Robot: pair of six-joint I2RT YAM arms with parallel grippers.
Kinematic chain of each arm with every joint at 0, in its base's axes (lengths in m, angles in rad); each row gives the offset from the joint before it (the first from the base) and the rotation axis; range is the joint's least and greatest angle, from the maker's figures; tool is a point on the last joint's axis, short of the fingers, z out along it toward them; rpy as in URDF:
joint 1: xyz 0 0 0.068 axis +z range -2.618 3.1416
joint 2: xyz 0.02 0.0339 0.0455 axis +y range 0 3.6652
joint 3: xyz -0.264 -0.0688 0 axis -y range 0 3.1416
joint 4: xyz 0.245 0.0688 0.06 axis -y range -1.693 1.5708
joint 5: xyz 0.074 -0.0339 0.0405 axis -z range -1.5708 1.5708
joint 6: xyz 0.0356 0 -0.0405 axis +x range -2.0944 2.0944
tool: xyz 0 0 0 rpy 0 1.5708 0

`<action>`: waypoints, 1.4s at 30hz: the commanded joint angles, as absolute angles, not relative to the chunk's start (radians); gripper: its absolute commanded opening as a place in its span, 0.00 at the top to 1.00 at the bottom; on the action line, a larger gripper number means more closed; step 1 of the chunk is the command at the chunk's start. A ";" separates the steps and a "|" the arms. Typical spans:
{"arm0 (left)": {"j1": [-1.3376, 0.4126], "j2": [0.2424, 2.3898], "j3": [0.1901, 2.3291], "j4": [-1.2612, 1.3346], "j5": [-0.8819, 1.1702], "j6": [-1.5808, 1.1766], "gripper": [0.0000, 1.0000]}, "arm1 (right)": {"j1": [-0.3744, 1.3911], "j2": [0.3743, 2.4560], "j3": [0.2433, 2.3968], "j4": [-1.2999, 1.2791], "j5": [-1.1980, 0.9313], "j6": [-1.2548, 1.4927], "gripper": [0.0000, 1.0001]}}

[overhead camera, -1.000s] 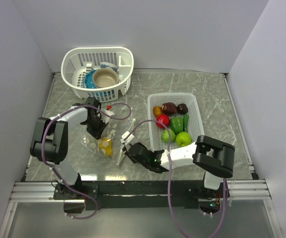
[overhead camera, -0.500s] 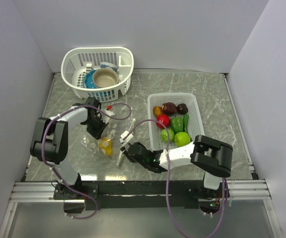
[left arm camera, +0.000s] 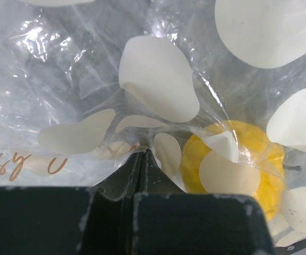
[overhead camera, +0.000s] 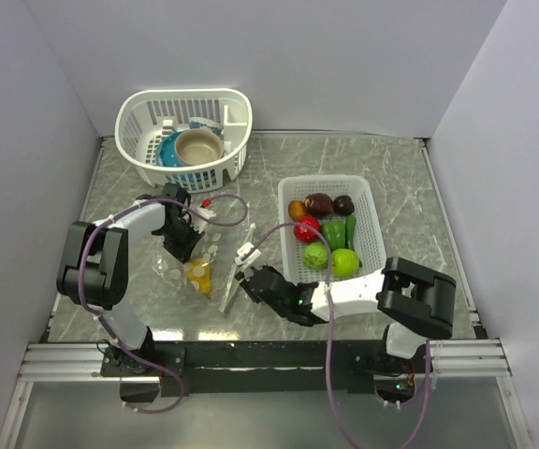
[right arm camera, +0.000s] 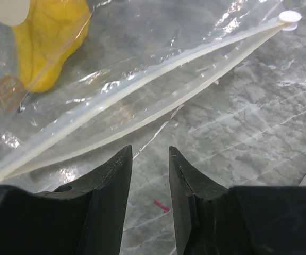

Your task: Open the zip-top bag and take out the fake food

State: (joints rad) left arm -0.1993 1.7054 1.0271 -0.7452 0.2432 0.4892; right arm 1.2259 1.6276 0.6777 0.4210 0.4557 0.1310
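The zip-top bag (overhead camera: pixel 213 254), clear with white dots, lies on the marble table between the arms. One yellow piece of fake food (overhead camera: pixel 197 273) is still inside it. My left gripper (overhead camera: pixel 182 243) is shut on the bag's film (left arm camera: pixel 158 79), with the yellow piece (left arm camera: pixel 232 164) just to the right of its tips (left arm camera: pixel 145 155). My right gripper (right arm camera: pixel 149 154) is open and holds nothing, low over the table just short of the bag's parted zip strip (right arm camera: pixel 142 90). The yellow piece (right arm camera: pixel 49 37) lies beyond the strip. More fake food (overhead camera: pixel 326 234) lies in the white mesh tray (overhead camera: pixel 374 234).
A white laundry-style basket (overhead camera: pixel 183 95) holding bowls stands at the back left. The zip slider (right arm camera: pixel 290 17) sits at the strip's far right end. Grey walls close the table on the left, back and right. Purple cables loop off both arms.
My right arm's elbow has swung to the right and its jaws have opened slightly wider. The left arm and bag have stayed put.
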 commanded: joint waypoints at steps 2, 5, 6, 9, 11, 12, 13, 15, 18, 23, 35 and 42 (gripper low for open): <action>-0.196 1.707 1.011 -0.745 0.256 0.515 0.99 | 1.204 1.673 0.749 0.466 0.472 0.110 0.58; -0.198 1.707 1.008 -0.746 0.256 0.515 0.99 | 1.203 1.700 0.782 0.472 0.462 0.107 0.56; -0.198 1.709 1.011 -0.746 0.258 0.514 0.99 | 1.203 1.715 0.791 0.472 0.457 0.107 0.55; -0.198 1.709 1.014 -0.749 0.259 0.514 0.99 | 1.203 1.746 0.821 0.472 0.436 0.113 0.49; -0.196 1.709 1.017 -0.749 0.259 0.517 0.99 | 1.204 1.753 0.828 0.480 0.419 0.118 0.47; -0.198 1.709 1.019 -0.749 0.256 0.517 0.99 | 1.206 1.759 0.831 0.480 0.401 0.120 0.44; -0.196 1.710 1.017 -0.747 0.258 0.518 0.99 | 1.207 1.764 0.841 0.479 0.394 0.123 0.40; -0.196 1.721 1.023 -0.747 0.264 0.515 0.99 | 1.223 1.782 0.851 0.483 0.387 0.121 0.31; -0.199 1.727 1.029 -0.746 0.270 0.509 0.99 | 1.238 1.810 0.847 0.529 0.330 0.120 0.19; -0.198 1.730 1.029 -0.746 0.272 0.508 0.99 | 1.270 1.867 0.801 0.762 0.239 0.054 0.06; -0.198 1.723 1.009 -0.736 0.281 0.496 0.99 | 1.270 2.000 0.994 0.799 0.199 0.121 0.03; -0.198 1.723 1.005 -0.742 0.298 0.483 0.99 | 1.264 2.046 1.081 0.821 0.259 0.196 0.00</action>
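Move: The yellow pepper, last of the fake food in the bag, lies about 11 cm to the right hand's left, level with it front to back and some 4 cm lower. The bag's zip mouth stands between them, its middle roughly 3 cm ahead, 3 cm left and 5 cm below; the left gripper pinches the film 15 cm left and 6 cm farther out. From the left hand the pepper is about 4 cm back and 4 cm right, at its height. The right hand goes about 15 cm to the left towards the yellow pepper, easing slightly forward first and then some 4 cm back, while its partly open fingers spread fully and the zip rim comes to lie across them. It sinks roughly 2 cm on the way, then rises about 4 cm at the end, turning some 15 degrees counter-clockwise with its left side rolling up, as the left hand stays put and keeps its pinch on the bag. ##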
